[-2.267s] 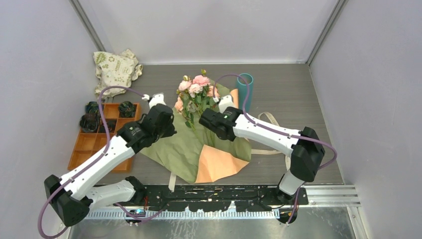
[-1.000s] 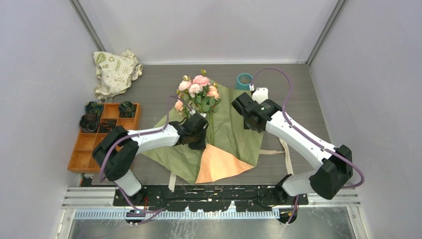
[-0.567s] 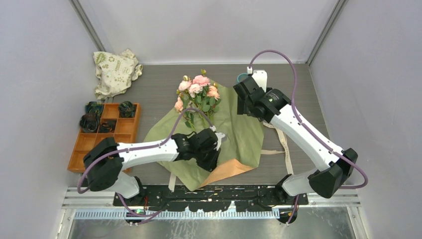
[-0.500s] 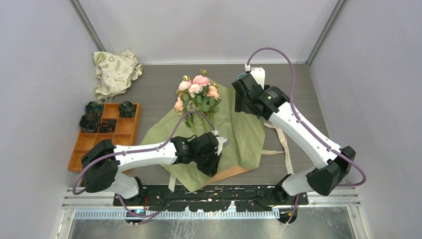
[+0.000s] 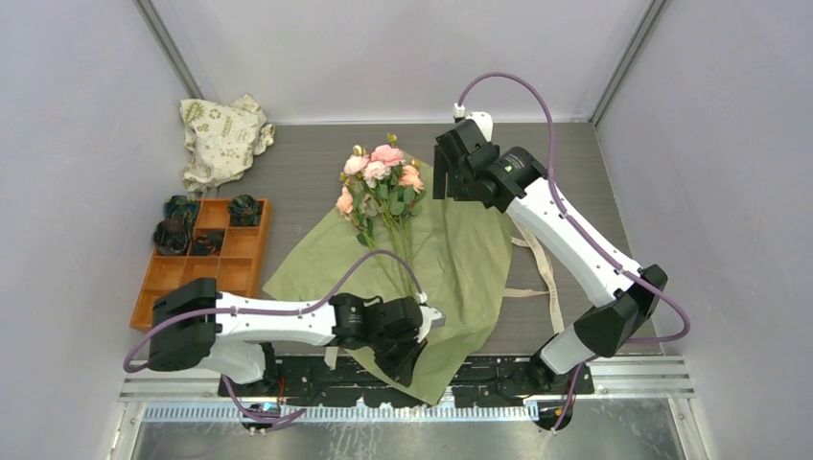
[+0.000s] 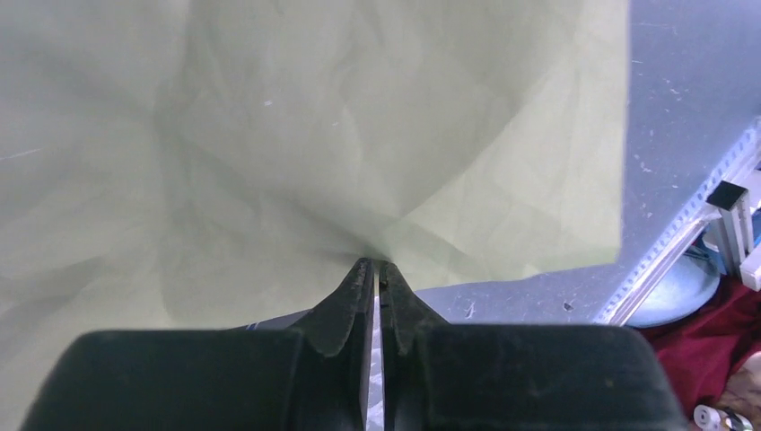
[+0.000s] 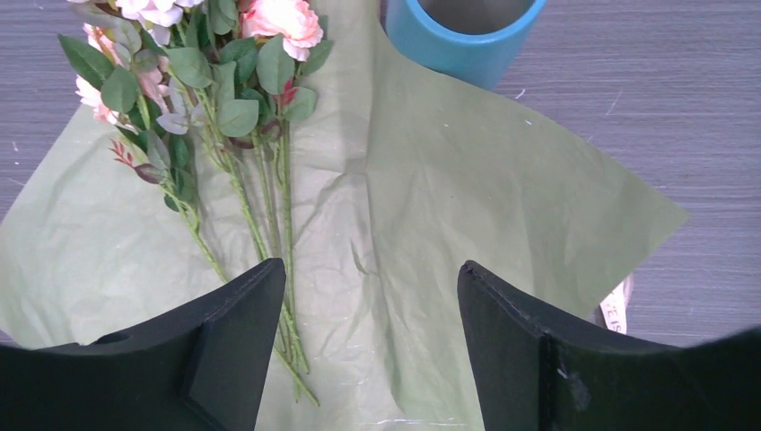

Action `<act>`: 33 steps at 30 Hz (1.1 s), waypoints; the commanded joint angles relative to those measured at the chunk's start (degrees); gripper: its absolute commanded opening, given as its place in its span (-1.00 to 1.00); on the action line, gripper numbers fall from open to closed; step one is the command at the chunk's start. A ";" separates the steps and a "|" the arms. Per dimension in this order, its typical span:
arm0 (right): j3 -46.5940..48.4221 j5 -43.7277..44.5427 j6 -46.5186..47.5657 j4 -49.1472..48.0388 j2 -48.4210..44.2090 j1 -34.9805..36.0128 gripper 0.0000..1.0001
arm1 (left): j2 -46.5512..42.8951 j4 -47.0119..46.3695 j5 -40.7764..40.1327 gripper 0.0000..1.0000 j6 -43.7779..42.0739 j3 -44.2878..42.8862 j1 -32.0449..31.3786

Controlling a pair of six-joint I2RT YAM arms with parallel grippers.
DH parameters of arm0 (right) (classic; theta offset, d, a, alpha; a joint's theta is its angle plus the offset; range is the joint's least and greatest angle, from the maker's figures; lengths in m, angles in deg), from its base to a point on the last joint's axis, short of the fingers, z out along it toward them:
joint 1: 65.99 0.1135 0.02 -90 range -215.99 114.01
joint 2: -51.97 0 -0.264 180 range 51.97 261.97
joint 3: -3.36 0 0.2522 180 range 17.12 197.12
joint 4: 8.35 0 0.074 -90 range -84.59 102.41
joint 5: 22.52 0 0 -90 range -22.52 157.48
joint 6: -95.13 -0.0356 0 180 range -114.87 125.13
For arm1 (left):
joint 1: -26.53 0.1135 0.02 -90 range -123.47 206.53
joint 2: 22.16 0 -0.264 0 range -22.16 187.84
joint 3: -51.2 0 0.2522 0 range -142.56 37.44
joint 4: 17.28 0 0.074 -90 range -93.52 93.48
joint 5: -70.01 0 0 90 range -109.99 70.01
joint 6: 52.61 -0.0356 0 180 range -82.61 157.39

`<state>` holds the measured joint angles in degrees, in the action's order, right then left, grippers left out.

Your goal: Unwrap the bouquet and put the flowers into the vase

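Observation:
The bouquet lies unwrapped: its olive-green sheet [image 5: 455, 254] is spread flat on the table, and no orange paper shows. The flowers [image 5: 379, 177], pink and peach blooms on thin green stems, rest on the sheet with the blooms toward the back. My left gripper [image 5: 407, 359] is at the near table edge. In the left wrist view it [image 6: 377, 265] is shut on the sheet [image 6: 359, 135], creases fanning out from its tips. My right gripper [image 5: 443, 182] hangs open over the sheet [image 7: 467, 206], its jaws [image 7: 368, 269] empty, the flowers [image 7: 224, 90] to its left. The teal vase [image 7: 462, 36] stands upright just beyond, hidden by the arm in the top view.
An orange compartmented tray [image 5: 163, 287] with dark green rosettes sits at the left. A white leaf-printed cloth bag [image 5: 220, 129] lies in the back left corner. The beige ribbon [image 5: 548, 278] trails right of the sheet. A metal rail [image 6: 682, 242] runs along the near edge.
My left gripper has pulled the sheet's near corner toward the front edge, and the orange paper has gone out of sight. My right arm has swung back over the vase.

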<state>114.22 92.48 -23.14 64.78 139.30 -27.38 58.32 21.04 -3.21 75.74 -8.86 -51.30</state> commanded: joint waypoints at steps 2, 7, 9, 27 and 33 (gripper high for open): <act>2.34 -2.65 0.97 -2.44 0.78 0.05 0.52 | 2.28 -10.65 4.73 -0.82 4.30 1.48 -2.73; -1.70 -6.11 -1.22 -5.15 -1.72 0.06 0.50 | 6.75 -22.06 10.20 -0.78 10.64 5.71 -3.82; -4.09 -7.42 -2.24 -6.50 -3.48 0.06 0.50 | 10.47 -27.86 13.40 -0.79 14.62 7.43 -3.83; -3.77 -8.44 -0.54 -5.68 -16.79 0.04 0.58 | 1.86 10.62 -4.06 -0.82 7.06 -19.90 -4.88; -0.46 -9.89 0.67 -5.52 -15.77 0.04 0.61 | -9.10 27.68 -25.53 -0.81 6.55 -32.58 -4.88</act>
<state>110.20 84.28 -24.01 60.74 123.35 -27.38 56.69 33.39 -11.82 84.22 -35.48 -55.97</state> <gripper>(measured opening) 0.806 0.093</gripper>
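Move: Just above the paper's near corner, the left hand has that corner about 3 cm back, 5 cm to its right and 5 cm below; the flower stems' middle lies some 37 cm ahead and 3 cm to its left. From the right hand, hovering open over the paper, the flower stems are about 6 cm ahead, 12 cm to the left and 25 cm below, with the vase roughly 16 cm ahead and 3 cm to the right. Sweeping back about 6 cm, right and down over the paper's near corner, the left hand's nearly shut fingertips swing some 20 degrees towards the base, pushing the corner outward. It then lifts steeply, some 20 cm, coming forward again. The right hand, still wide open, dips slightly, then rises and backs away from the vase, rolling its left side up. ##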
